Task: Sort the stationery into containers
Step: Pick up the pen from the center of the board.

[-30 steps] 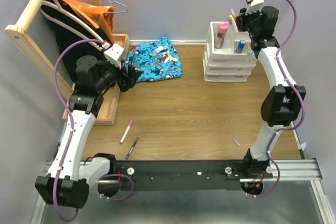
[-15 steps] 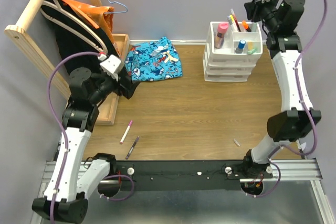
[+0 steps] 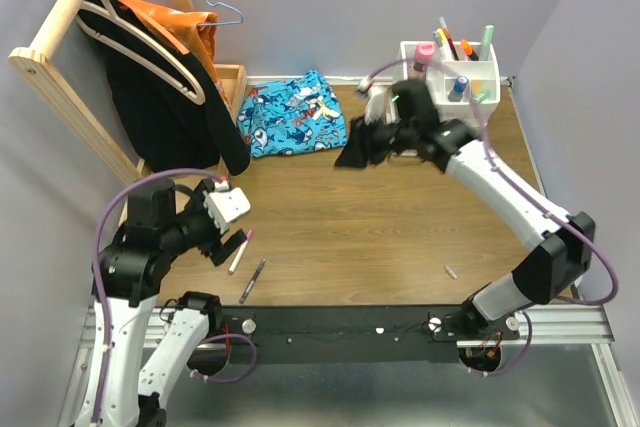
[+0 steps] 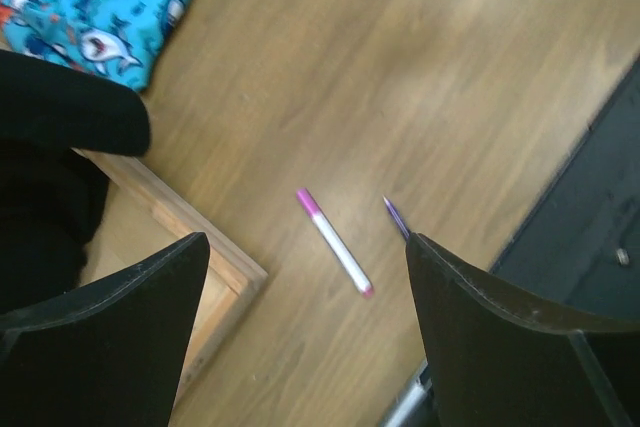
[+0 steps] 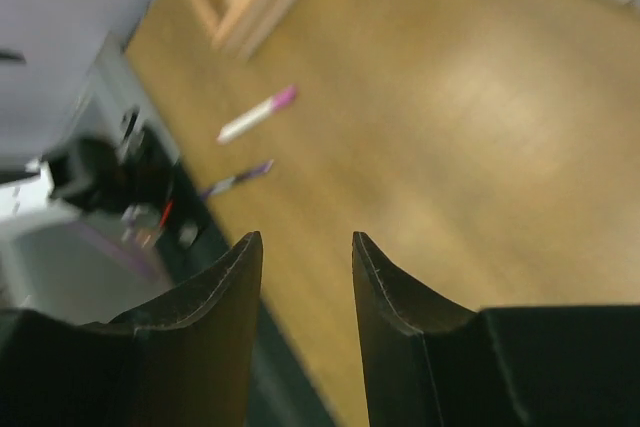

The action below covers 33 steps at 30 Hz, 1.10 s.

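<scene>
A white pen with pink ends and a dark purple pen lie on the wooden table near the front left. My left gripper hovers high near them, open wide; in the left wrist view the white pen lies between its fingers and the purple pen's tip shows by the right finger. My right gripper hangs open and empty over the table's middle, its wrist view blurred. The white organiser at the back right holds several pens and a pink tube.
A blue patterned cloth lies at the back. A wooden tray and a rack with hangers and dark clothes stand on the left. A small white bit lies front right. The black rail runs along the near edge.
My left arm has dropped from beside the cloth to well above the table near the two pens. My right arm has swung from the organiser to the table's middle, its jaws widening.
</scene>
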Each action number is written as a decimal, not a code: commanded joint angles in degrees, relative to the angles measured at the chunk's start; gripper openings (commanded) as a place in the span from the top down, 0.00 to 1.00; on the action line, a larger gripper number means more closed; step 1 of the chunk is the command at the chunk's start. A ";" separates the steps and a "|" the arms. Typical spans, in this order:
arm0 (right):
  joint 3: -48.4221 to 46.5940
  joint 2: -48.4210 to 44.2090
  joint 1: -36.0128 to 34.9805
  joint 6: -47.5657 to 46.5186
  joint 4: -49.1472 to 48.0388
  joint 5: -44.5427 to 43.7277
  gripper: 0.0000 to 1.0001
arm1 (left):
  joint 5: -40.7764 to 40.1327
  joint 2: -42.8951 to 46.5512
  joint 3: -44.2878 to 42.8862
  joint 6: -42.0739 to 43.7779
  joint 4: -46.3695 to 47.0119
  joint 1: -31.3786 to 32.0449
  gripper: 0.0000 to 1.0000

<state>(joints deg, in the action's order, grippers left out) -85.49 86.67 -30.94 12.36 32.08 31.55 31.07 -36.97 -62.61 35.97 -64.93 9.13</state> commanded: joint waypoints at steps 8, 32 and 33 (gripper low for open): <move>11.74 2.80 -6.15 9.53 -3.06 -5.61 0.56 | -2.59 -2.58 1.87 17.38 -22.35 0.19 0.16; 18.96 -6.69 -5.71 8.12 -5.18 -14.59 0.54 | -26.12 -31.23 12.42 -15.38 12.44 14.25 0.37; 18.87 -6.61 -5.45 8.29 -5.09 -14.50 0.54 | -27.19 -32.62 12.42 -15.75 13.15 14.34 0.37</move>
<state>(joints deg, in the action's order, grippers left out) -66.54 80.36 -37.04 19.97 27.90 18.85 11.84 -67.05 -49.71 29.15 -60.38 23.03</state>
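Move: The pen, the pink-capped one, lies on the board about 25 cm below the left hand, some 3 cm ahead and level with it sideways. The dark pen is nearer the base, roughly 4 cm back and 3 cm to that hand's right, while the wooden tray's near corner is around 7 cm ahead and 6 cm to its left. From the right hand, the pink-capped pen is some 24 cm left, 12 cm back and 27 cm down. Nothing is touched yet: the left hand heads down towards the pink-capped pen, sinking about 17 cm, first bowing slightly back and left, then easing forward and right as the fingers tip some 40 degrees to point nearly straight down and narrow partway. The empty right hand drops about 12 cm and draws back some 5 cm, rises a little, then waits over bare board. ##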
